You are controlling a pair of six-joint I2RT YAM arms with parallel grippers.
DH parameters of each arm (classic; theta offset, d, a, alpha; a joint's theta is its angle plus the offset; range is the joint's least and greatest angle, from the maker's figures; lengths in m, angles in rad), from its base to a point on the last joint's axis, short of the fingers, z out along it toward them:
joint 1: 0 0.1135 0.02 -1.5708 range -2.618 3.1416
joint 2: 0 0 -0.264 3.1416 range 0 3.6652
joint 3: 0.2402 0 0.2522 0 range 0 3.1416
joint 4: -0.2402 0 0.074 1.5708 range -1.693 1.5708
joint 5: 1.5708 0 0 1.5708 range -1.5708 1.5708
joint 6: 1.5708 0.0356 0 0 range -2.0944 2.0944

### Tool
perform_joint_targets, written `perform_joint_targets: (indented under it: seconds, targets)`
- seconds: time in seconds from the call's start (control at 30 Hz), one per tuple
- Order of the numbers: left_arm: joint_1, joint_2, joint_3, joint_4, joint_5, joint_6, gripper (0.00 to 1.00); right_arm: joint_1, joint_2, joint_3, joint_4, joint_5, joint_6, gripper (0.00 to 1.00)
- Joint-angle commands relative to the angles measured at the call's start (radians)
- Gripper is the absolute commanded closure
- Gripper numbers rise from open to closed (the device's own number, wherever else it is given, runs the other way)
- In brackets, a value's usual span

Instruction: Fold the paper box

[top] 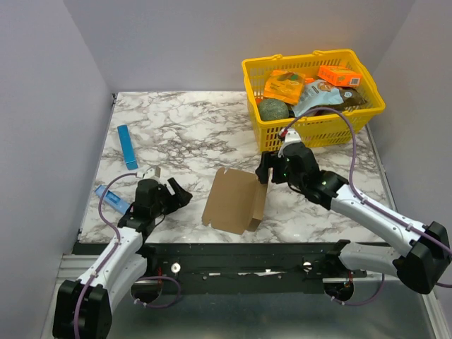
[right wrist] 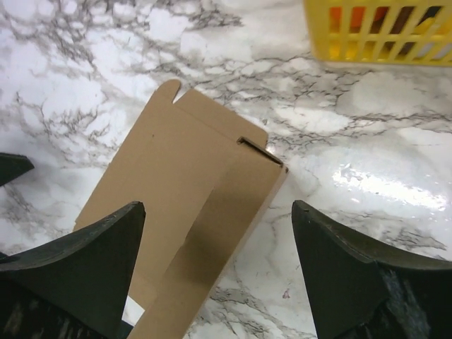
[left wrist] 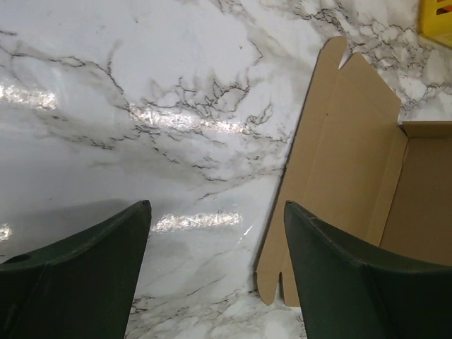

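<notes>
The paper box (top: 232, 200) is a brown cardboard sheet lying on the marble table, its right side panel (top: 258, 203) folded up. My left gripper (top: 181, 192) is open just left of the sheet, low over the table. In the left wrist view the gripper (left wrist: 216, 205) has bare marble between its fingers, and the box (left wrist: 353, 162) reaches under the right finger (left wrist: 353, 282). My right gripper (top: 264, 169) hangs open above the sheet's far right corner. In the right wrist view the gripper (right wrist: 217, 205) straddles the raised panel of the box (right wrist: 191, 183) without touching it.
A yellow basket (top: 311, 131) with orange packets and other goods stands at the back right, close behind the right wrist; its wall (right wrist: 381, 35) shows in that wrist's view. A thin blue strip (top: 127, 146) lies at the left, and another blue object (top: 111, 198) lies beside the left arm.
</notes>
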Motion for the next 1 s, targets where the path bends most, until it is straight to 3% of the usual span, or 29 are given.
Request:
perform_joint_targets:
  seconds: [0.0,0.1,0.17,0.27,0.47,0.63,0.97]
  targets:
    - [-0.057,0.031,0.062,0.066,-0.030,0.047,0.24,0.003,-0.019,0.056,-0.071,0.138,-0.016,0.25]
    - [-0.128,0.065,0.068,0.132,-0.053,0.047,0.34,0.003,-0.001,0.082,-0.072,0.144,-0.046,0.39]
    - [-0.179,0.096,0.075,0.178,-0.069,0.045,0.35,0.003,0.027,0.102,-0.075,0.147,-0.062,0.48]
    - [-0.280,0.160,0.101,0.261,-0.103,0.044,0.42,0.002,0.071,0.119,-0.075,0.167,-0.072,0.56]
    - [-0.373,0.336,0.135,0.439,-0.093,0.009,0.53,-0.006,0.137,0.153,-0.072,0.171,-0.076,0.68]
    - [-0.440,0.467,0.154,0.554,-0.097,0.004,0.55,-0.006,0.171,0.160,-0.071,0.176,-0.085,0.74]
    - [-0.516,0.631,0.164,0.685,-0.105,-0.004,0.58,-0.006,0.213,0.157,-0.071,0.182,-0.089,0.75]
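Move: The lid panel lies flat with its middle some 16 cm to my left hand's right, about level in depth and 5 cm lower; just beyond it, about 24 cm to the right, the tray stands on its side. For my right hand the far flap at the tray's upper edge is about 4 cm ahead, 1 cm right and 3 cm below; the tray's middle is 8 cm back, 3 cm left and 9 cm down, the yellow basket some 22 cm ahead, 16 cm right and a little lower. I swing my left hand about 15 cm to the right over the lid panel, rising a little and then sinking back, turning some 25 degrees clockwise and half closing its fingers. Meanwhile my right hand eases forward over the tray's far upper corner, lifts slightly, then dips, its left side rolling down, and narrows its wide-open fingers to a small gap around the end flap. ##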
